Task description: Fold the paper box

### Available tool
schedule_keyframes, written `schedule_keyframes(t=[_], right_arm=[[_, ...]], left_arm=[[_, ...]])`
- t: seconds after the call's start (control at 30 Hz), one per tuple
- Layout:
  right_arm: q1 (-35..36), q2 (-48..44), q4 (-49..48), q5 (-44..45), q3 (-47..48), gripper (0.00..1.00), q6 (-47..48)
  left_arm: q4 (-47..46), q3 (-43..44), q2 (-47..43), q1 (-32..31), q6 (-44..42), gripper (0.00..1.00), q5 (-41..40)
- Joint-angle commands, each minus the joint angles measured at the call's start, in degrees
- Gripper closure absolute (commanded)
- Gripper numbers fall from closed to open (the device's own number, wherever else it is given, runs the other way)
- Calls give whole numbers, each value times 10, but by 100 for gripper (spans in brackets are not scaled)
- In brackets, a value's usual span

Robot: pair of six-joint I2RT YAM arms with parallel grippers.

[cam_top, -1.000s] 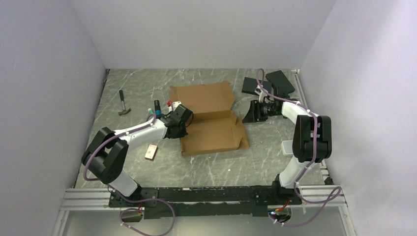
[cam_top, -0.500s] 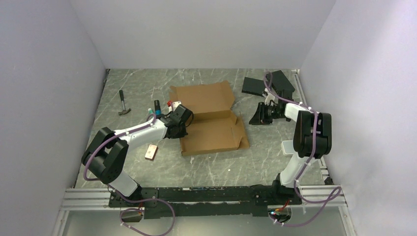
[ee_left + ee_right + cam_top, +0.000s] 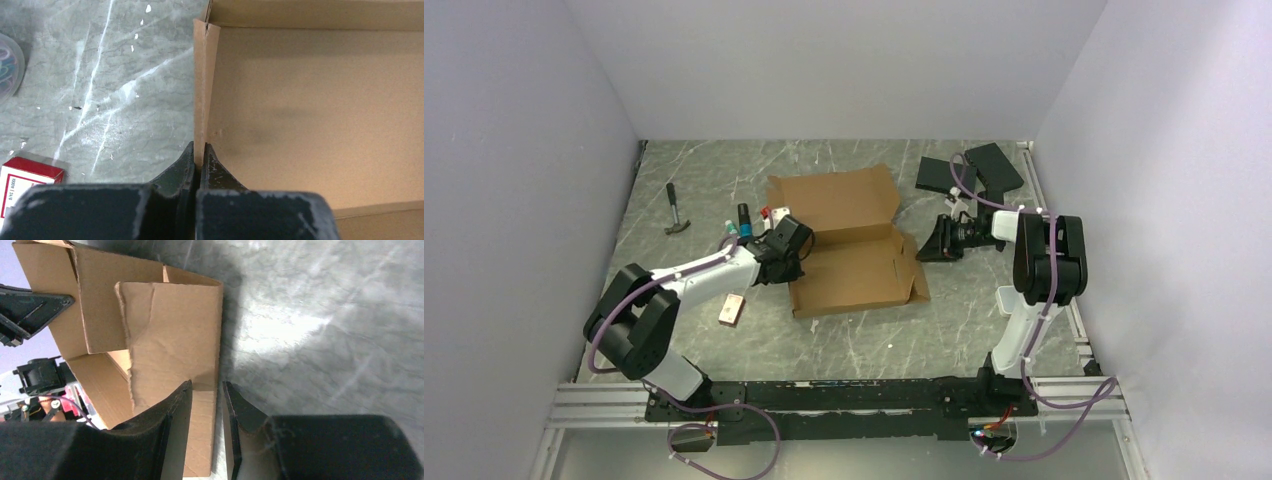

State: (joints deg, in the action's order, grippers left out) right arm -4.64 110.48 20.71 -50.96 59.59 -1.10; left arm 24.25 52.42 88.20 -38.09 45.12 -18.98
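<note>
The paper box [image 3: 849, 240] lies open and flat-bottomed in the middle of the table, its lid panel lying toward the back. My left gripper [image 3: 791, 263] is at its left side. In the left wrist view the jaws [image 3: 200, 152] are shut on the thin upright left wall [image 3: 205, 90], with the box floor [image 3: 310, 115] to the right. My right gripper [image 3: 927, 248] is at the box's right side. Its fingers [image 3: 172, 412] stand apart [image 3: 206, 387] over the edge of a side flap [image 3: 175, 335], with a gap showing beside the cardboard.
A hammer [image 3: 674, 210] lies at the back left. Small bottles [image 3: 742, 218] and a red carton [image 3: 25, 180] sit by the left arm, a small block [image 3: 731, 309] nearer the front. Black slabs [image 3: 969, 170] lie at the back right, a grey tray [image 3: 1007, 300] by the right arm.
My right gripper has moved down at the box's right flap, and its jaws have narrowed. The left gripper stays clamped on the left wall.
</note>
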Motion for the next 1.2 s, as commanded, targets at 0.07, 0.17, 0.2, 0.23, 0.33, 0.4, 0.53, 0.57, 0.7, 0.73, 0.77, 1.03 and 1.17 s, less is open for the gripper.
schedule_keyframes(t=[0.07, 0.17, 0.2, 0.23, 0.33, 0.4, 0.53, 0.57, 0.7, 0.73, 0.77, 1.03, 1.17], right_arm=[[11, 24, -2, -29, -2, 68, -4], [11, 19, -6, -52, -3, 68, -6], [11, 18, -5, -56, -2, 67, -6], [10, 18, -3, -58, 0, 65, -4], [3, -1, 8, -64, 6, 51, 6], [1, -24, 5, -54, 0, 37, 6], [2, -48, 3, -24, -5, 24, 6], [2, -47, 7, -24, -3, 23, 6], [22, -64, 21, -16, 2, 1, 33], [32, -74, 22, -5, 3, 1, 36], [43, -82, 23, 6, 4, 0, 39], [73, -148, 9, 63, -1, 0, 49], [84, -155, 14, 94, 3, 0, 57]], left_arm=[[-41, -14, -32, -3, 21, 100, -16], [-44, -19, -33, -3, 22, 100, -18], [-45, -22, -36, -3, 22, 100, -20], [-48, -25, -38, -3, 23, 100, -21], [-49, -35, -51, -3, 27, 100, -29], [-53, -42, -62, -3, 29, 100, -32], [-62, -51, -73, -3, 34, 100, -28], [-64, -52, -75, -3, 35, 100, -26], [-61, -53, -80, -3, 43, 100, -25], [-59, -53, -81, -3, 45, 100, -25], [-57, -53, -83, -3, 48, 100, -25], [-35, -46, -87, -3, 62, 100, -29], [-32, -43, -88, -3, 66, 100, -27]])
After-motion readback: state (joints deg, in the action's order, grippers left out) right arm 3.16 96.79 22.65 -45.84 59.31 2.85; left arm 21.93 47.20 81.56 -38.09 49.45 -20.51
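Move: The box's right flap, leaning up along its open side, is right at the partly open right fingertips, its middle about 2 cm to the left and 1 cm back, about level. The folded corner tab is roughly 4 cm ahead and 5 cm left; the lid lies some 11 cm ahead and 15 cm left. From the left hand, which already pinches the left wall, that flap's middle is about 21 cm right and 2 cm ahead, and the staple box 12 cm left and 6 cm back. The right hand first bears left against the outside of the right flap for 1 to 2 cm, staying low, then spreads its fingers wide and rises, working farther left to finish about 6 cm higher and 3 to 4 cm left with the wrist rolled some 15 degrees, so that the flap comes to run between the spread fingertips. The left hand keeps its pinch on the left wall throughout, drifting only about 1 cm left and 1 cm up with it. ##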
